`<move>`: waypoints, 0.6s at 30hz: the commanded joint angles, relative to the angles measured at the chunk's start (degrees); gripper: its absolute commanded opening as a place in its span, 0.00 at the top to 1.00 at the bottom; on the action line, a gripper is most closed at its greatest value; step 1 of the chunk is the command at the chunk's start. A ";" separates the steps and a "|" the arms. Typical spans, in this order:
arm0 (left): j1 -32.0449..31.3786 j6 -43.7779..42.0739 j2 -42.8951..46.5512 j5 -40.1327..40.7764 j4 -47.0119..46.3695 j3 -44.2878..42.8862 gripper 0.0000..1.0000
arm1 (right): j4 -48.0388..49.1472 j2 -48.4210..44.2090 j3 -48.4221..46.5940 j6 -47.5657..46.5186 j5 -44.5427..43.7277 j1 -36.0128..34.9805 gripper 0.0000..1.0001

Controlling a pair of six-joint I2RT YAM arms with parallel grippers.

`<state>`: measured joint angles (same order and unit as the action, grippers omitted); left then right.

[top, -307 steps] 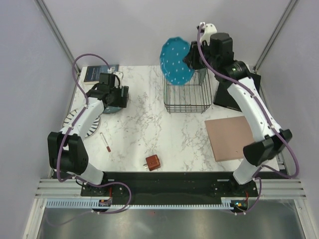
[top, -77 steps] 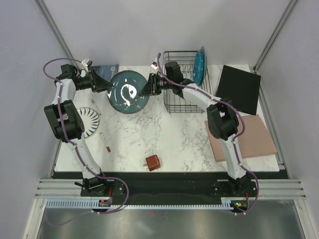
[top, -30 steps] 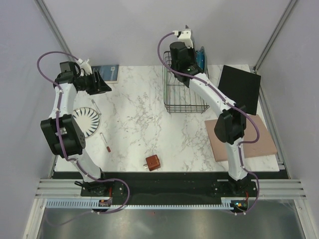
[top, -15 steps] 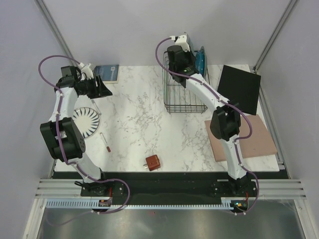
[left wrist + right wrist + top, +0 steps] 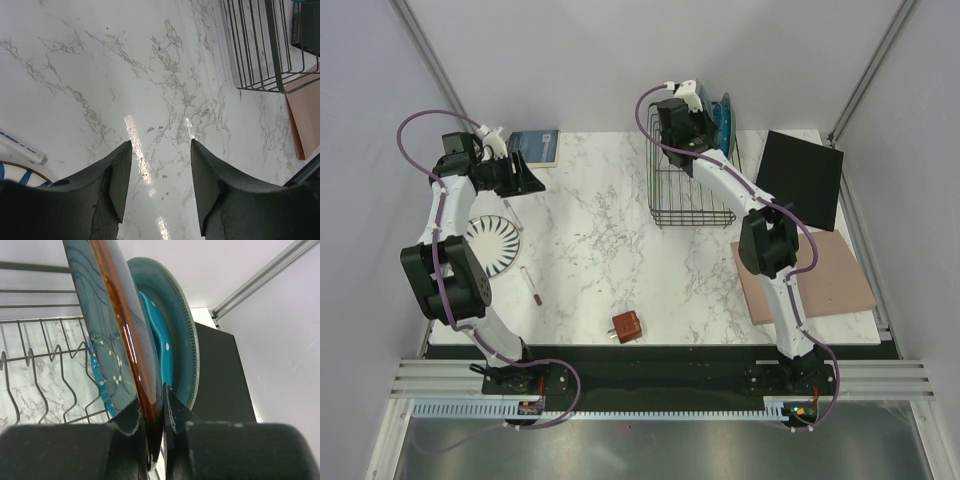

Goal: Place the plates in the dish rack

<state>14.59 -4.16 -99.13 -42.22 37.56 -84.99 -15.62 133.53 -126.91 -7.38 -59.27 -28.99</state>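
My right gripper (image 5: 154,410) is shut on the brown rim of a dark teal plate (image 5: 107,315), holding it on edge above the back of the black wire dish rack (image 5: 695,190). Just behind it, a bright blue plate with white dots (image 5: 172,345) stands upright in the dish rack (image 5: 40,355), and it shows too in the top view, blue plate (image 5: 724,115). A white plate with dark radial stripes (image 5: 490,245) lies flat at the table's left edge. My left gripper (image 5: 160,185) hangs open over bare marble at the back left, left gripper (image 5: 525,178), with nothing between its fingers.
A flat black panel (image 5: 802,178) and a pink board (image 5: 820,278) lie right of the rack. A small red-brown block (image 5: 627,326) sits near the front. A red-tipped pen (image 5: 532,287), a white pen (image 5: 510,213) and a dark blue booklet (image 5: 535,146) are on the left.
The right gripper has come down over the back of the rack, now gripping the teal plate. The left gripper has moved a little toward the back left, staying open.
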 commanded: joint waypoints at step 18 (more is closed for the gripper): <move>-0.09 -1.46 -2.12 -1.64 -0.47 0.18 0.43 | 4.19 2.70 -5.10 3.42 -3.14 1.66 0.95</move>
<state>14.59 -4.16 -100.33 -42.39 37.58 -84.97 -17.39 139.11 -128.05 -5.39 -57.67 -28.27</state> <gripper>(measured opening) 0.569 0.147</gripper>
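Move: The right hand holds the dark brown-rimmed plate by its edge; its slot in the dish rack lies about 13 cm below, 2 cm ahead and 1 cm to the right. The blue spotted plate stands some 4 cm right, 2 cm ahead and 11 cm below the hand, the green plate just beyond at 7 cm right, equally far ahead and below. From the left hand the slot is roughly 14 cm ahead, 42 cm right, 8 cm below. The right hand, still pinching the plate, lowers it about 5 cm towards the slot left of the spotted plate. ##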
